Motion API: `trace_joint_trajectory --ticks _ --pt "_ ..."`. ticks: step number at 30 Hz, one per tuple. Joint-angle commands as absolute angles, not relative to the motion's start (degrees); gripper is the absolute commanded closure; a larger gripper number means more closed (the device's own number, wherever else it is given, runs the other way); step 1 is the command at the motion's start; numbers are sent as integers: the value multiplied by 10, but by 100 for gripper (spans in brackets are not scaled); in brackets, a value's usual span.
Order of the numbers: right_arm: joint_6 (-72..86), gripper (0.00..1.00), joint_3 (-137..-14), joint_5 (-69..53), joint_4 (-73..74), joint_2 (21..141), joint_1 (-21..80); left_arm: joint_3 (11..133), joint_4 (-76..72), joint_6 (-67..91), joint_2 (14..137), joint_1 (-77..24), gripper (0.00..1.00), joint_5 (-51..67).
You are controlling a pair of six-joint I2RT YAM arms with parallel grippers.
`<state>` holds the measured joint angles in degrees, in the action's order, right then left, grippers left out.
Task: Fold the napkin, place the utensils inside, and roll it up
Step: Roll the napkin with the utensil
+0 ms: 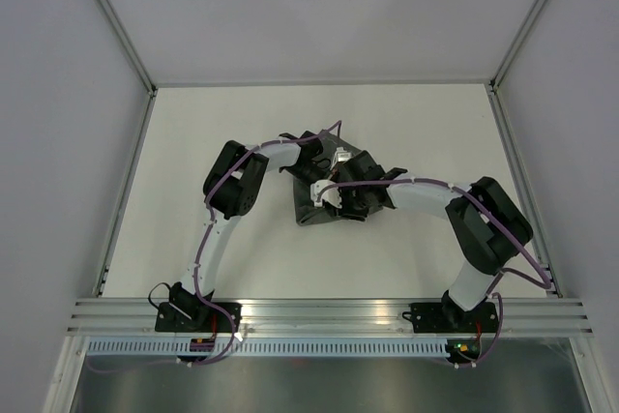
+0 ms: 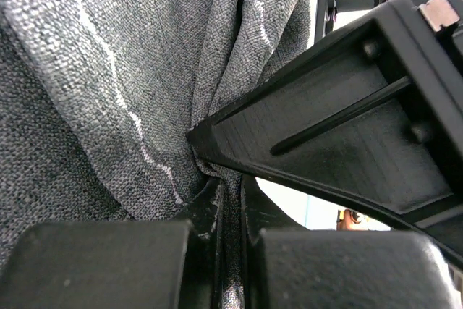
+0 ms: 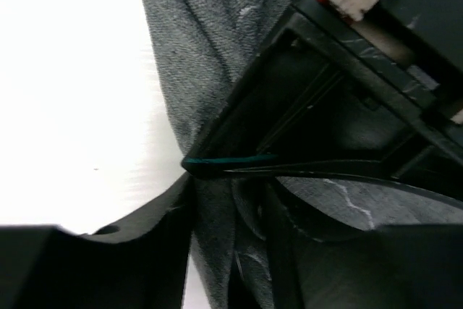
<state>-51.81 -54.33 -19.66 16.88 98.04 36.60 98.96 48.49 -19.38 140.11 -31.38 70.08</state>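
The dark grey napkin [image 1: 311, 212] lies bunched at the middle of the table, with both grippers meeting over it. My left gripper [image 1: 332, 171] [image 2: 230, 197] is shut on a thin fold of the napkin [image 2: 108, 106], whose pale stitched hem runs down the cloth. My right gripper [image 1: 334, 198] [image 3: 228, 211] comes in from the right, and a thick fold of napkin [image 3: 195, 48] fills the gap between its fingers. A teal streak [image 3: 231, 159] shows only as a slim line just beyond those fingers, on the edge of my left gripper's black finger.
The white table [image 1: 193, 142] is framed by aluminium rails [image 1: 126, 200] at left and right and by light walls. In the left wrist view the right gripper's black finger [image 2: 347, 128] crosses close in front. The left gripper's body [image 3: 362, 56] crowds the right wrist view.
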Motion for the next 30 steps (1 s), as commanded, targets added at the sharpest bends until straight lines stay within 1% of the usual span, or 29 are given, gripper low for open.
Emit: trace_joint_trajectory --ticks 1,3,4,5,8,10,12,13,16,22,26,27,29,30 --pt "-522 56 -572 -203 199 998 365 999 512 -236 1424 -319 98 679" --pt "-522 60 -586 -219 221 1008 360 999 514 -238 1423 -318 98 675" --pt "-521 66 -594 -227 243 1012 358 999 516 -239 1421 -317 98 664" --pt "-521 68 -612 -243 255 1022 351 998 516 -241 1419 -316 98 660" --pt "-526 76 -653 -273 318 1049 331 996 509 -232 1414 -311 89 650" --pt "-536 77 -672 -301 362 1063 314 992 502 -221 1410 -310 79 642" --pt "-547 79 -697 -313 387 1085 302 977 469 -207 1393 -310 72 637" --pt "-552 80 -704 -325 411 1092 297 972 455 -191 1386 -309 65 636" --pt "-567 83 -731 -337 447 1117 282 961 421 -164 1363 -308 56 635" --pt "-578 83 -737 -349 467 1142 271 937 356 -98 1317 -298 53 596" --pt "-583 83 -744 -354 478 1154 264 903 305 -55 1285 -284 52 561" --pt "-584 83 -745 -354 481 1156 263 894 290 -34 1275 -280 50 536" --pt "-587 83 -746 -355 483 1161 261 873 254 -20 1251 -268 50 534" --pt "-587 83 -748 -356 484 1163 261 866 242 -6 1243 -264 48 506"
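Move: My left hand still pinches the napkin's near folded edge, so that edge lies right at its fingertips; the near left corner is about 9 cm to its left and 2 cm nearer me. My right hand's half-open fingers already straddle the same edge, roughly 2 cm right of the left hand's pinch. From my right hand, the napkin's right corner is some 6 cm to the right and 1 cm ahead, its far corner about 18 cm ahead and 7 cm left. I close my right fingers onto the near folded edge just beside my left hand's hold and keep them low there, tipping that wrist about 25 degrees so its fingertips swing from pointing slightly forward to slightly back towards me. Meanwhile my left fingers open about halfway, let go of the edge and back out over the napkin, some 3 cm forward, a little left and up, with a slight counter-clockwise turn. ##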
